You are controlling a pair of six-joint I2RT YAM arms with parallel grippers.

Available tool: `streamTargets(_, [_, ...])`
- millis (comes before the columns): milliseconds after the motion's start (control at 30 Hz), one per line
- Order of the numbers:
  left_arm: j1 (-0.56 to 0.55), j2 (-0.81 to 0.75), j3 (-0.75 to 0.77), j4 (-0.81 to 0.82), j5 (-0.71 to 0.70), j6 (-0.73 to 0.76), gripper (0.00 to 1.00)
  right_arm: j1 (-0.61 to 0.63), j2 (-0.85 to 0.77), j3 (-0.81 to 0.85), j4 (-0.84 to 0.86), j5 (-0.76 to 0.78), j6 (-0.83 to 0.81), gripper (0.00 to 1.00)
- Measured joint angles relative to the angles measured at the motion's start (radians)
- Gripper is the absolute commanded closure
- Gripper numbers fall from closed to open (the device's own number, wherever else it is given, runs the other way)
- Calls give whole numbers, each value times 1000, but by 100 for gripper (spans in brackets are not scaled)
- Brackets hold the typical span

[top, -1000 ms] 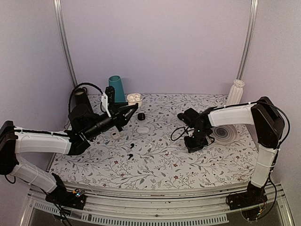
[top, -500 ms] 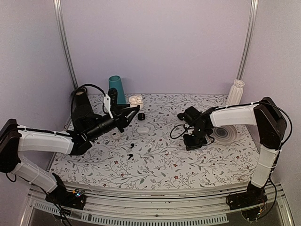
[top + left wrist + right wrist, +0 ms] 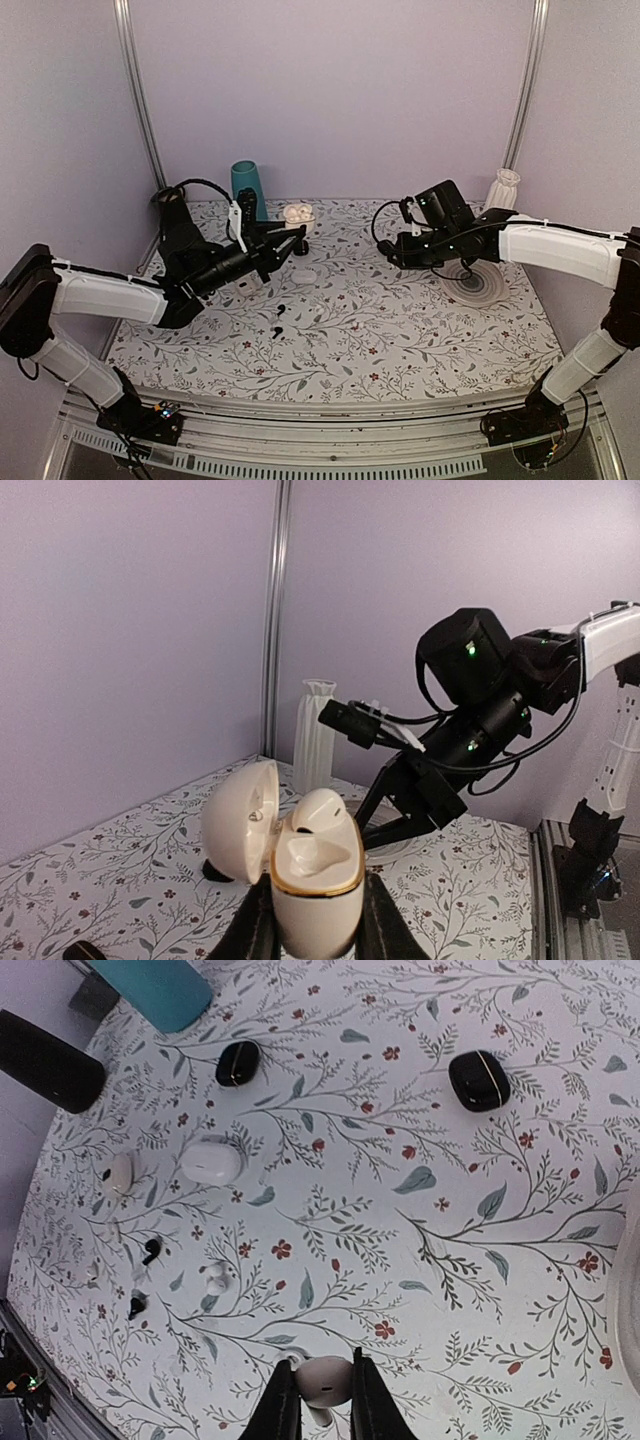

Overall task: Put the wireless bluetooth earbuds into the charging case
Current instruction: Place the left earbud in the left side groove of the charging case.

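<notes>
My left gripper (image 3: 318,925) is shut on the white charging case (image 3: 315,895) and holds it upright above the table. Its lid (image 3: 238,820) hangs open to the left. One white earbud (image 3: 322,813) sits in the far hollow, and the near hollow (image 3: 303,848) is bare. From the top, the case (image 3: 296,213) floats at the back left. My right gripper (image 3: 323,1372) is shut on a second white earbud (image 3: 326,1384), high over the table. It points at the case from the right (image 3: 384,249) and stays apart from it.
On the table lie a closed white case (image 3: 210,1162), two black cases (image 3: 238,1063) (image 3: 479,1080), two black earbuds (image 3: 150,1252) (image 3: 135,1305) and a loose white earbud (image 3: 214,1280). A teal cup (image 3: 247,183) stands at the back left, a white vase (image 3: 503,190) at the back right, a round disc (image 3: 482,283) beside it.
My right gripper has risen from the table with the white earbud and swung up toward the back. My left gripper has carried the open case a little to the right.
</notes>
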State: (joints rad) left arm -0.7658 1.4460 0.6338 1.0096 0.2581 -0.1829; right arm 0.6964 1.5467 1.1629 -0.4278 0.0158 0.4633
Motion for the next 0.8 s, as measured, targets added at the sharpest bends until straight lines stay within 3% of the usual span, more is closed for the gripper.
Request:
streamTargets(367, [1, 85, 71, 11, 27, 7, 100, 39, -162, -19, 253, -54, 14, 93])
streamTargets(800, [-53, 178, 150, 2, -16, 34, 100, 162, -183, -33, 499, -66, 42, 92])
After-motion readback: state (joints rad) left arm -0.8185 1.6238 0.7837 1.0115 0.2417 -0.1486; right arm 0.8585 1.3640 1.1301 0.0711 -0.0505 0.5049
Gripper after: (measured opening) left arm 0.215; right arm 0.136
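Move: The right hand already holds the earbud; the open case, gripped by the left hand, lies about 16 cm to its left, 5 cm back and 14 cm higher. The right black box is some 15 cm ahead of the right hand, 4 cm right and 15 cm below. From the left hand the earbud is about 17 cm right, 5 cm ahead, 13 cm lower; some 27 cm below that hand, the white box lies 11 cm ahead and 3 cm right. Right hand lifts its earbud about 17 cm, swinging left towards the case, which left brings 5 cm right. ##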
